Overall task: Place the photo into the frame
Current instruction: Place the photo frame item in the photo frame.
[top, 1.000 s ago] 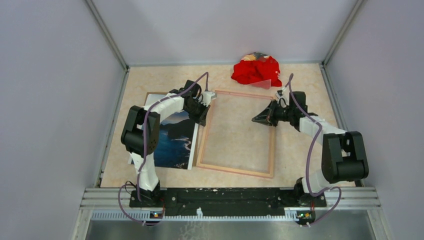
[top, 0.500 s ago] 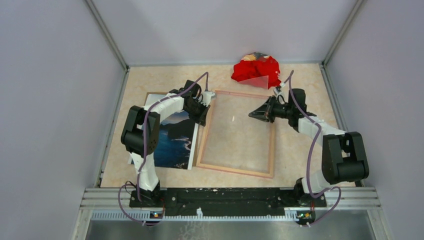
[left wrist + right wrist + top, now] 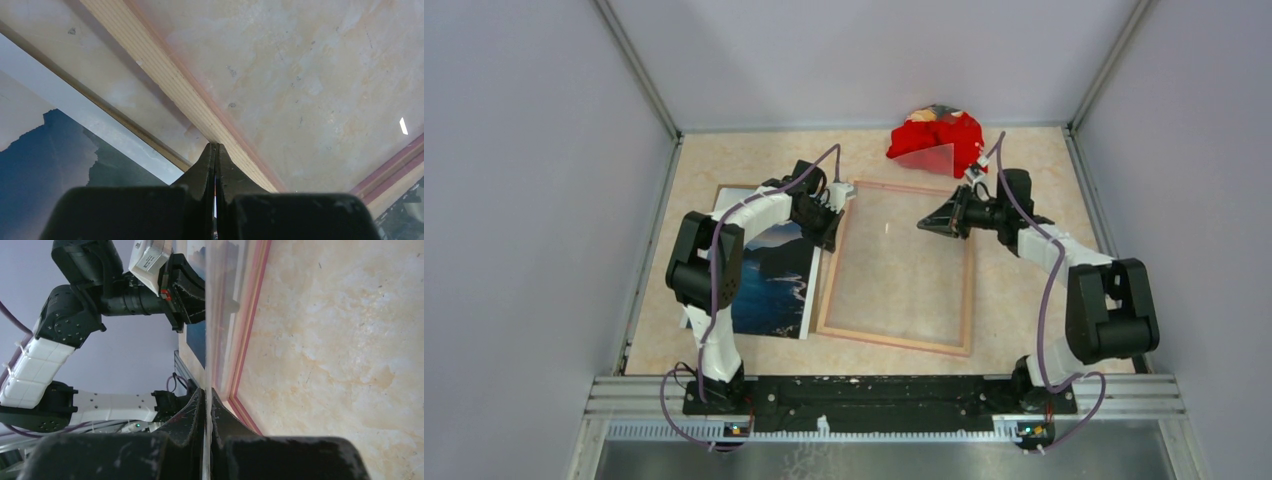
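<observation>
The frame [image 3: 894, 340] lies flat mid-table, tan wood side up; its pink edge [image 3: 250, 325] shows in the right wrist view. To its left lies the photo [image 3: 769, 285], a sea and cliff print, partly under the left arm. My left gripper [image 3: 831, 238] is shut, its tips [image 3: 215, 146] resting on the frame's left wooden rail [image 3: 165, 75], beside the photo's white edge [image 3: 100, 120]. My right gripper [image 3: 926, 226] is shut on the edge of a clear pane [image 3: 207, 315]. The pane is tilted up over the frame, with its far corner [image 3: 939, 158] in front of the red cloth.
A red cloth heap [image 3: 936, 135] sits at the back, just beyond the frame. Grey walls close in the table on the left, right and back. The arm bases and a metal rail [image 3: 874, 395] run along the near edge.
My right gripper has moved up and a little left with the clear pane, tilting it higher, so its corner now overlaps the red cloth. The left arm has stayed put.
</observation>
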Controlling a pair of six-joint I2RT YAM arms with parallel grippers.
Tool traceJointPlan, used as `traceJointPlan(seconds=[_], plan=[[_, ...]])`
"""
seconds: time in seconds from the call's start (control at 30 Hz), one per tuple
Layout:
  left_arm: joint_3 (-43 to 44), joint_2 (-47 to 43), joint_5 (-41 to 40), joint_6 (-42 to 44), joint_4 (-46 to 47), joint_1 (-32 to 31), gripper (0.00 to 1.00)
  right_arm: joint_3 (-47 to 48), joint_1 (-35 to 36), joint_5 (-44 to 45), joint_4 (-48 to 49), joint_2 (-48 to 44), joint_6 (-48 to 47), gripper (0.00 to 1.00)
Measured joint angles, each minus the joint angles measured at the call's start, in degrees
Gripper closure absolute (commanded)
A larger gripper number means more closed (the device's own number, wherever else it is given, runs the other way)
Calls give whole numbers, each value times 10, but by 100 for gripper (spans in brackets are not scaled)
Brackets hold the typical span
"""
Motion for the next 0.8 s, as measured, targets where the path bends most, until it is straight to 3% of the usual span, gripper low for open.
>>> traceJointPlan(seconds=[0.47,0.8], plan=[[0,0,-2,0,0,0,100,23,-4,72,-126,15,-123,100],[0,-1,-6,1,-1,4,100,9,-4,125,-157,16,-148,99]])
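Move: Over the frame's opening, the right hand pinches a clear sheet by its right part; the frame's middle lies about 14 cm below, 4 cm to the left and 3 cm back. Its right rail runs about 10 cm to the right and 3 cm back, and the red cloth some 23 cm ahead and 4 cm right. From the left hand, whose closed tips are at the left rail, the frame's middle is about 15 cm right, 3 cm back and slightly below. Lowering the clear sheet towards the frame, the right hand sinks about 6.5 cm and eases some 3 cm to its right, towards the right rail. Its fingers, pointing left, tip down by roughly 15 degrees and keep their pinch. The left hand keeps its shut fingertips at the left rail, shifting barely half a centimetre left near the end. ##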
